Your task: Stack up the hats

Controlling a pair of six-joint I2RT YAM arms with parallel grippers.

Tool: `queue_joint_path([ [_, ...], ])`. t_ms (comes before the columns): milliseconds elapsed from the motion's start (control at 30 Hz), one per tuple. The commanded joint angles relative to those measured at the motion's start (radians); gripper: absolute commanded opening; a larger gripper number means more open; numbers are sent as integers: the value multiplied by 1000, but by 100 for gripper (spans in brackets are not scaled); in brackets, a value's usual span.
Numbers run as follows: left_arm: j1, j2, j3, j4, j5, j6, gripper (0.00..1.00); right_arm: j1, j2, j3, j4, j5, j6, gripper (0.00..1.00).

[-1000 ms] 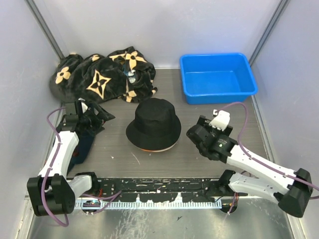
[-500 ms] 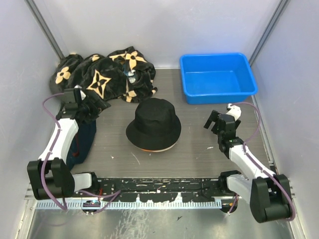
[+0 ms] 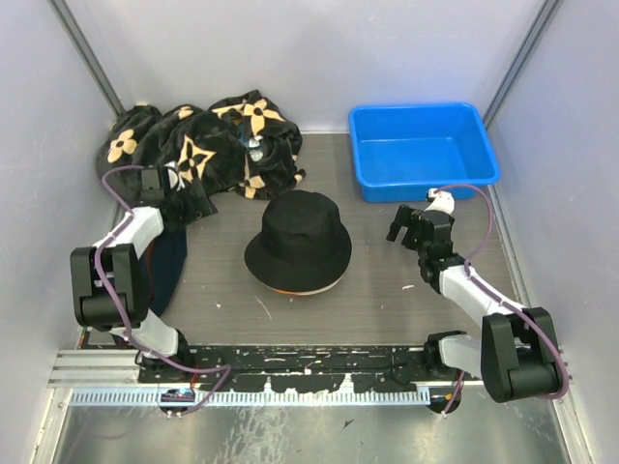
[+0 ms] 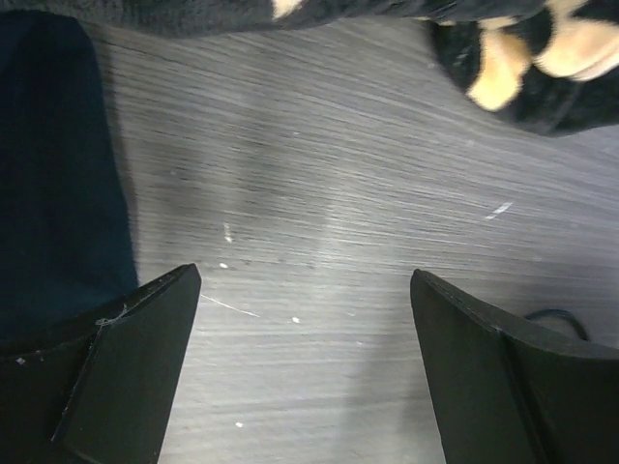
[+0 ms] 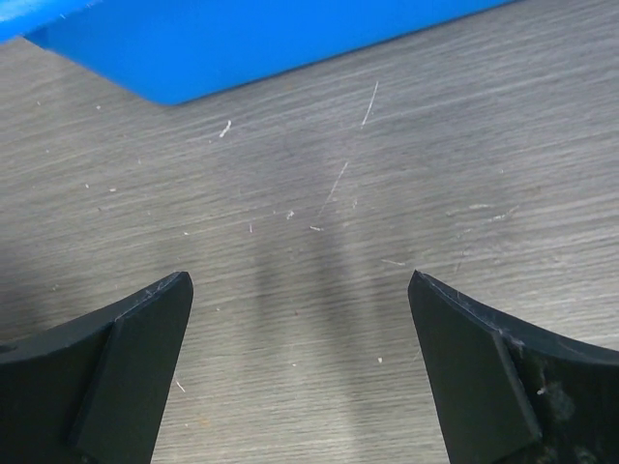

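A black hat [image 3: 300,237] sits mid-table on top of a stack of hats; only a thin orange and pale edge [image 3: 295,289] shows under its brim. My left gripper [image 3: 184,201] is well left of the stack, beside the patterned cloth. In its wrist view it [image 4: 305,275] is open over bare table, holding nothing. My right gripper [image 3: 404,224] is to the right of the stack, in front of the blue bin. It [image 5: 300,277] is open too, with only tabletop between its fingers [image 5: 126,358].
A large black cloth with tan flower motifs [image 3: 198,145] lies at the back left, its edge [image 4: 522,58] also in the left wrist view. A dark navy garment [image 3: 166,271] [image 4: 58,174] lies at the left. A blue bin [image 3: 423,150] [image 5: 242,39] stands at the back right.
Both arms have reached slightly further from their bases. The left gripper moved towards the patterned cloth, the right one away from the hats towards the bin. Both jaws widened fully.
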Motion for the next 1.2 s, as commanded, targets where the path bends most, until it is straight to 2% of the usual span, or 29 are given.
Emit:
queue_joint_path([
  [0, 10, 37, -72, 195, -54, 175, 98, -4, -6, 59, 50, -8, -25, 100],
  [167, 10, -56, -342, 635, -83, 249, 98, -4, -2, 55, 51, 15, -3, 100],
  [267, 16, -102, -511, 890, -134, 228, 98, -4, 18, 53, 57, 6, -14, 100],
  [333, 16, -114, -624, 1085, -78, 253, 98, -4, 34, 52, 82, -45, -51, 100],
  [400, 16, -72, -694, 1271, -59, 250, 98, -4, 50, 60, 88, -55, -92, 100],
  [467, 16, -2, -712, 1392, -30, 258, 98, -4, 66, 41, 153, -61, -179, 100],
  [500, 16, 10, -705, 1400, -11, 258, 98, -4, 78, 30, 194, -43, -204, 100],
  [600, 12, -25, -670, 1269, 19, 287, 98, -4, 118, 45, 194, 37, -246, 100],
  [667, 5, -5, -666, 1299, 25, 290, 98, -4, 137, 13, 252, -31, -321, 100],
  [733, 5, -10, -664, 1284, 32, 293, 98, -4, 127, -87, 466, -48, -356, 100],
  [833, 5, -11, -662, 1280, 34, 296, 98, -4, 124, -276, 850, 9, -367, 100],
  [933, 5, -11, -663, 1281, 34, 296, 98, -7, 196, -321, 1029, 46, -391, 100],
  [1067, 5, -11, -663, 1282, 35, 296, 98, -10, 396, -387, 1332, 50, -396, 100],
  [1100, 5, -11, -662, 1281, 36, 296, 98, -10, 406, -386, 1356, 49, -395, 100],
  [1167, 5, -10, -662, 1280, 36, 296, 98, -13, 372, -319, 1203, 87, -386, 100],
])
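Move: The finished hat stack stands about 32 cm to the right hand's left and 4 cm nearer the bases, its middle a few centimetres lower than the fingers. The empty blue bin is some 19 cm ahead of that hand and 4 cm to its right. From the left hand, the stack lies roughly 29 cm right and 8 cm back; the flowered blanket is about 16 cm ahead and 2 cm right. Settle both empty, open grippers into rest beside the stack. Sink the left one about 6 cm while drawing it back some 4 cm, then ease it up and slightly forward, tipping its fingers up about 35 degrees and rolling its left side up. Keep the right one nearly in place at first, edge it forward, then lower it about 4 cm, drawing back and to the right, its left side rolling down and fingertips tipping up some 15 degrees. ##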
